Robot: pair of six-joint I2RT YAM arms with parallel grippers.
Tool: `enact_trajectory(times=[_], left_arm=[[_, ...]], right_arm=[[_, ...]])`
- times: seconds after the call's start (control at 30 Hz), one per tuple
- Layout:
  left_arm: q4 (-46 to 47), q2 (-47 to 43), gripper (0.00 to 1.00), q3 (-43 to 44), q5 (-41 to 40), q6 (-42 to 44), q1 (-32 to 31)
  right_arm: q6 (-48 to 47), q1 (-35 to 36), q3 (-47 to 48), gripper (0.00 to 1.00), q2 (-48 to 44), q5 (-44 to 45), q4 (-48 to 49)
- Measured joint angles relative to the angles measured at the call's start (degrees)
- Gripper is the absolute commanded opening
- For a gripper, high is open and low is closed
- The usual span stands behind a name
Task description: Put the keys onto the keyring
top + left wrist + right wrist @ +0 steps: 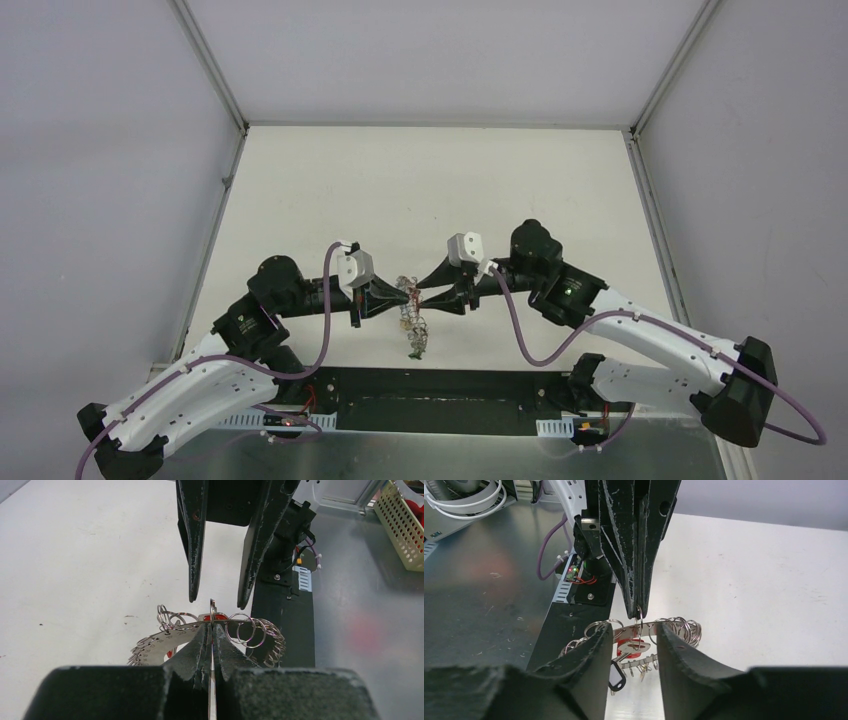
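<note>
The keyring (409,312) hangs above the table between my two grippers, fringed with small silver split rings. My left gripper (403,298) is shut on its rim, where one split ring (212,608) stands up; in the left wrist view (212,628) the ring's flat band (160,644) runs across the tips. My right gripper (428,297) is open, its fingers (596,647) straddling the band (663,626) without touching it. A silver key with a red tag (633,647) and a dark tag with a white label (616,676) hang from the ring. A green tag (414,350) dangles lowest.
A black base plate (430,402) and bare metal bench lie along the near edge. A cream perforated basket (400,527) stands off to the side. White coiled cable (466,500) lies behind. Grey enclosure walls (110,150) ring the white table.
</note>
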Motion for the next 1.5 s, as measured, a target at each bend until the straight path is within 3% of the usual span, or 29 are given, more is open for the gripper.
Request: enact_trajectory(times=[0.53, 0.67, 0.87, 0.97, 1.1, 1.5], left_arm=[[0.07, 0.0, 0.0, -0.02, 0.17, 0.02, 0.0], [0.13, 0.17, 0.0, -0.02, 0.52, 0.0, 0.0], [0.31, 0.28, 0.0, -0.02, 0.57, 0.0, 0.0], [0.13, 0.28, 0.21, -0.02, 0.57, 0.02, 0.0], [-0.33, 0.13, 0.43, 0.22, 0.5, 0.44, 0.0], [-5.44, 6.56, 0.46, 5.53, 2.64, 6.03, 0.0]], right_arm=[[0.68, 0.0, 0.0, 0.15, 2.34, -1.44, 2.43], [0.72, -0.02, 0.0, 0.01, 2.64, -1.86, 2.54], [1.05, -0.11, 0.0, 0.0, 2.64, -2.62, 2.27], [0.83, -0.11, 0.07, 0.0, 2.64, -2.71, 1.66], [-0.35, -0.11, 2.01, 0.0, 2.69, -2.25, -5.99], [-3.41, -0.11, 22.29, 0.0, 11.87, 6.36, -39.43]])
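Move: The small ring at the keyring's top edge is pinched in the left hand's fingertips, about 1 cm to its right and level; it lies between the right hand's open fingers, some 2 cm to that hand's left and 1 cm below. From the right hand, the keyring's plate hangs about 5 cm below and 1 cm left, the red tag about 3 cm below and 1 cm left, and the black tag roughly 2 cm back, 1 cm left and 6 cm below. Right fingers pinch the small ring, left opens; right carries it about 3 cm down-right, tipping downward 25 degrees. ##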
